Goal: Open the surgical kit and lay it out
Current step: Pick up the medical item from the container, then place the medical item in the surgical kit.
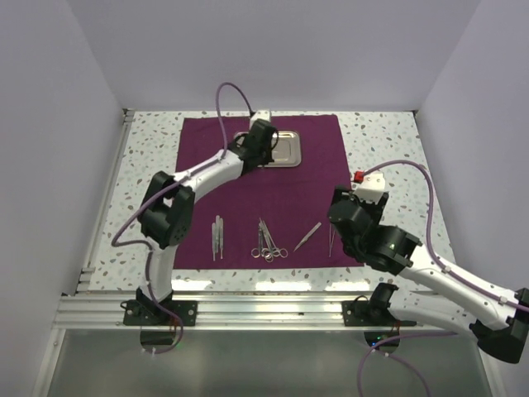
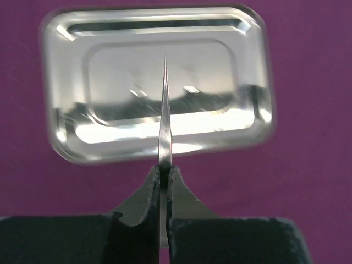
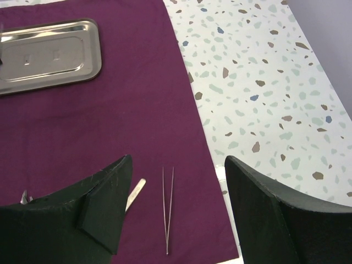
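Note:
The dark purple cloth (image 1: 248, 190) lies spread flat on the table. The shiny steel tray (image 1: 288, 149) sits at its far middle. My left gripper (image 1: 263, 145) hovers over the tray (image 2: 110, 66), shut on a thin pointed silver instrument (image 2: 165, 121) that points forward over it. Along the cloth's near edge lie slim probes (image 1: 217, 236), scissors and forceps (image 1: 266, 240), tweezers (image 1: 307, 236) and thin tweezers (image 1: 331, 240). My right gripper (image 3: 179, 159) is open and empty above the thin tweezers (image 3: 168, 209), near the cloth's right edge.
Speckled tabletop (image 3: 264, 82) lies bare right of the cloth. White walls enclose the table on three sides. An aluminium rail (image 1: 264, 310) runs along the near edge by the arm bases.

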Controlling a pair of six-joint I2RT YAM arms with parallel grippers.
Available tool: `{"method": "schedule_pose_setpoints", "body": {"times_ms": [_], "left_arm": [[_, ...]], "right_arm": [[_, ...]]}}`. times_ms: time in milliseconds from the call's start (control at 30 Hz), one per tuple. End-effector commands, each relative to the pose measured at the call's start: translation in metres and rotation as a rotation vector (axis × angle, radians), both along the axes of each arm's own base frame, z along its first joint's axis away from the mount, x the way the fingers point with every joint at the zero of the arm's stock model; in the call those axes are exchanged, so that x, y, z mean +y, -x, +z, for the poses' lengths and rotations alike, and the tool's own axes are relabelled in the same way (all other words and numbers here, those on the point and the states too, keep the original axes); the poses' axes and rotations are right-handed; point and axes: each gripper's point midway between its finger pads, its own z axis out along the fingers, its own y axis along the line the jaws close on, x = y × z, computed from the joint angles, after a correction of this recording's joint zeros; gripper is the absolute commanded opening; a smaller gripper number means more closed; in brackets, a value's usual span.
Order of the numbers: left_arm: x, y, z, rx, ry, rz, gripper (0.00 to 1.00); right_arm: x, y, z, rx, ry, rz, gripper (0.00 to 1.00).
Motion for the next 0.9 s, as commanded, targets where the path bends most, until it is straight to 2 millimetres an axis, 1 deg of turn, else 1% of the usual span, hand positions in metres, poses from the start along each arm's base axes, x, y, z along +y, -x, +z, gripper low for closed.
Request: {"method": "schedule_pose_setpoints", "body": {"times_ms": [0, 33, 67, 100, 133, 167, 233, 267, 300, 333, 400, 433, 467, 533, 567, 700, 733, 767, 833, 867], "left_arm": [[-0.062, 0.066, 0.017, -0.019, 0.078, -0.125, 0.0], [-0.071, 0.08, 0.014, -0.011, 0.082, -0.142, 0.0], [-0.095, 0.106, 0.015, -0.005, 0.11, -0.18, 0.0], [-0.1, 0.122, 0.003, 0.019, 0.106, -0.186, 0.0], [-0.108, 0.133, -0.001, 0.023, 0.109, -0.191, 0.0], [-0.126, 0.156, -0.008, 0.038, 0.127, -0.214, 0.0], [-0.141, 0.173, -0.016, 0.045, 0.137, -0.217, 0.0], [-0.153, 0.188, -0.024, 0.066, 0.15, -0.222, 0.0], [-0.16, 0.194, -0.027, 0.07, 0.158, -0.23, 0.0], [-0.171, 0.208, -0.033, 0.077, 0.162, -0.242, 0.0], [-0.181, 0.218, -0.037, 0.077, 0.161, -0.249, 0.0], [-0.185, 0.222, -0.042, 0.081, 0.154, -0.248, 0.0], [-0.193, 0.231, -0.041, 0.085, 0.164, -0.256, 0.0], [-0.201, 0.24, -0.046, 0.095, 0.167, -0.271, 0.0], [-0.207, 0.248, -0.045, 0.101, 0.179, -0.274, 0.0], [-0.217, 0.266, -0.051, 0.129, 0.196, -0.279, 0.0], [-0.221, 0.274, -0.052, 0.134, 0.201, -0.291, 0.0], [-0.225, 0.277, -0.051, 0.131, 0.213, -0.299, 0.08], [-0.229, 0.284, -0.051, 0.132, 0.216, -0.316, 0.28], [-0.23, 0.286, -0.049, 0.128, 0.217, -0.321, 0.47]], "right_arm": [[-0.003, -0.002, 0.012, -0.054, -0.044, -0.031, 0.72], [-0.003, -0.002, 0.013, -0.056, -0.046, -0.031, 0.72], [-0.004, -0.002, 0.013, -0.057, -0.049, -0.031, 0.72], [-0.004, -0.002, 0.014, -0.058, -0.048, -0.031, 0.72], [-0.005, -0.001, 0.015, -0.062, -0.05, -0.033, 0.72], [-0.006, -0.001, 0.015, -0.064, -0.054, -0.033, 0.71], [-0.008, 0.0, 0.016, -0.07, -0.059, -0.039, 0.71], [-0.008, 0.001, 0.016, -0.069, -0.057, -0.037, 0.71], [-0.01, 0.002, 0.017, -0.075, -0.064, -0.04, 0.71], [-0.012, 0.002, 0.017, -0.079, -0.064, -0.044, 0.71], [-0.015, 0.004, 0.019, -0.088, -0.077, -0.047, 0.71], [-0.016, 0.005, 0.019, -0.091, -0.079, -0.049, 0.71], [-0.017, 0.005, 0.019, -0.093, -0.081, -0.05, 0.71], [-0.018, 0.006, 0.019, -0.094, -0.082, -0.052, 0.71], [-0.017, 0.005, 0.019, -0.093, -0.081, -0.05, 0.71], [-0.017, 0.005, 0.019, -0.09, -0.079, -0.051, 0.71], [-0.016, 0.005, 0.018, -0.088, -0.081, -0.047, 0.71], [-0.016, 0.005, 0.017, -0.087, -0.081, -0.048, 0.71], [-0.016, 0.005, 0.017, -0.084, -0.077, -0.048, 0.71], [-0.015, 0.005, 0.016, -0.081, -0.076, -0.045, 0.71]]}}
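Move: The left hand holds the pointed medical item just short of the tray, whose middle lies some 7 cm ahead, 1 cm right and 8 cm below. The item is bound for the tweezers, about 25 cm back, 21 cm right and 8 cm below; the slim handle lies 7 cm left of them and level, the scissors another 12 cm left of the handle. From the right hand, the tweezers lie some 21 cm below, 2 cm ahead and 2 cm left. The left arm swings the held medical item back and to the right, roughly 35 cm over the cloth from the tray to the tweezers, quickly at first and barely rising, then sinking about 8 cm and slowing while the wrist turns some 20 degrees clockwise and the fingers tip down about 10. Down by the cloth it keeps creeping back and right almost level, and only at the end do its fingers open and let go of the item beside the tweezers, while the open, empty right hand eases about 2 cm right and up. ##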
